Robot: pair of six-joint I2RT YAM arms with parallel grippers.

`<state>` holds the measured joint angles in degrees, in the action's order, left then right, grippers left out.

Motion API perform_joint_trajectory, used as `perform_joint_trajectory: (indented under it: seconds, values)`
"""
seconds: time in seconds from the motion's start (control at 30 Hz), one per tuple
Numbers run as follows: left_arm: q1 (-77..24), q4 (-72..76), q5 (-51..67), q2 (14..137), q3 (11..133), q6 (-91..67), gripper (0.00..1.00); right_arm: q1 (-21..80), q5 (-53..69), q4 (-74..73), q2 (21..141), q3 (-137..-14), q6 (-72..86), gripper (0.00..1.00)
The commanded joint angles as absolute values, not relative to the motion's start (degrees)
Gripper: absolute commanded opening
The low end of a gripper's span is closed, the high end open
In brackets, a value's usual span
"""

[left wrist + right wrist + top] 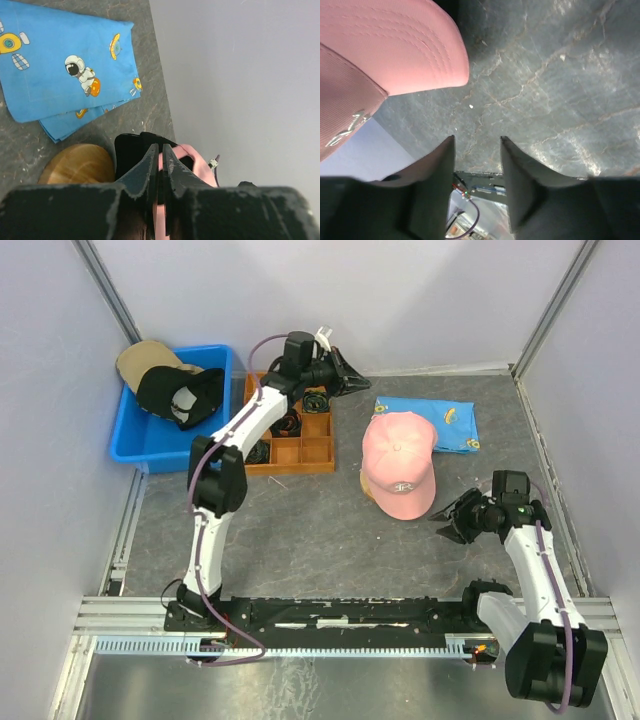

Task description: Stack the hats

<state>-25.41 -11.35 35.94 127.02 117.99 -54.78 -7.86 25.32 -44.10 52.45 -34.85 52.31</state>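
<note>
A pink hat (398,460) lies on the table at centre right, brim toward the near edge. A dark and tan edge (366,486) peeks from under its left side. A tan hat (140,360) and a black hat with a white emblem (180,395) sit in the blue bin (130,445). My left gripper (358,380) hangs near the back wall, shut with nothing in it; its wrist view shows the narrow slit (160,147) and the pink hat (197,167) behind. My right gripper (450,523) is open just right of the pink brim (380,45), with bare table between its fingers (476,140).
An orange compartment tray (315,452) with small black coiled bundles sits under the left arm. A folded blue cartoon-print cloth (425,422) lies behind the pink hat, also in the left wrist view (65,65). Grey walls close in the back and both sides.
</note>
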Motion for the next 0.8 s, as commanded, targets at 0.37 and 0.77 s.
perform_joint_trajectory:
  seconds: [0.37,0.77]
  values:
    - [-25.8,13.99,49.42,143.08,126.75,-74.66,0.15,11.02,22.94,-20.93,66.87,-34.27,69.64,0.0]
    - [-26.46,20.76,50.83,144.08,119.25,-77.91,0.15,12.89,14.09,-15.07,74.96,-37.29,71.72,0.0]
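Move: The pink hat on its wooden stand lies about 11 cm ahead of the right hand, 9 cm to its left and 6 cm higher, brim towards the robot. From the left hand the pink hat is roughly 15 cm back, 9 cm right and 9 cm lower. The blue cloth lies level with the left hand, 16 cm to its right and 23 cm below; the wooden tray is 16 cm to its left, 1 cm farther out and 22 cm below. The right hand shuts its empty, half-open fingers early on while swinging left about 8 cm, sinks some 4 cm and then pushes forward about 5 cm, bringing the closed tips up to the front of the pink hat's brim, where contact can't be made out. From beyond the hat the left hand drops about 6 cm and edges 5 cm right towards the hat's back, rolling its left side down some 15 degrees with the fingers nearly shut. ##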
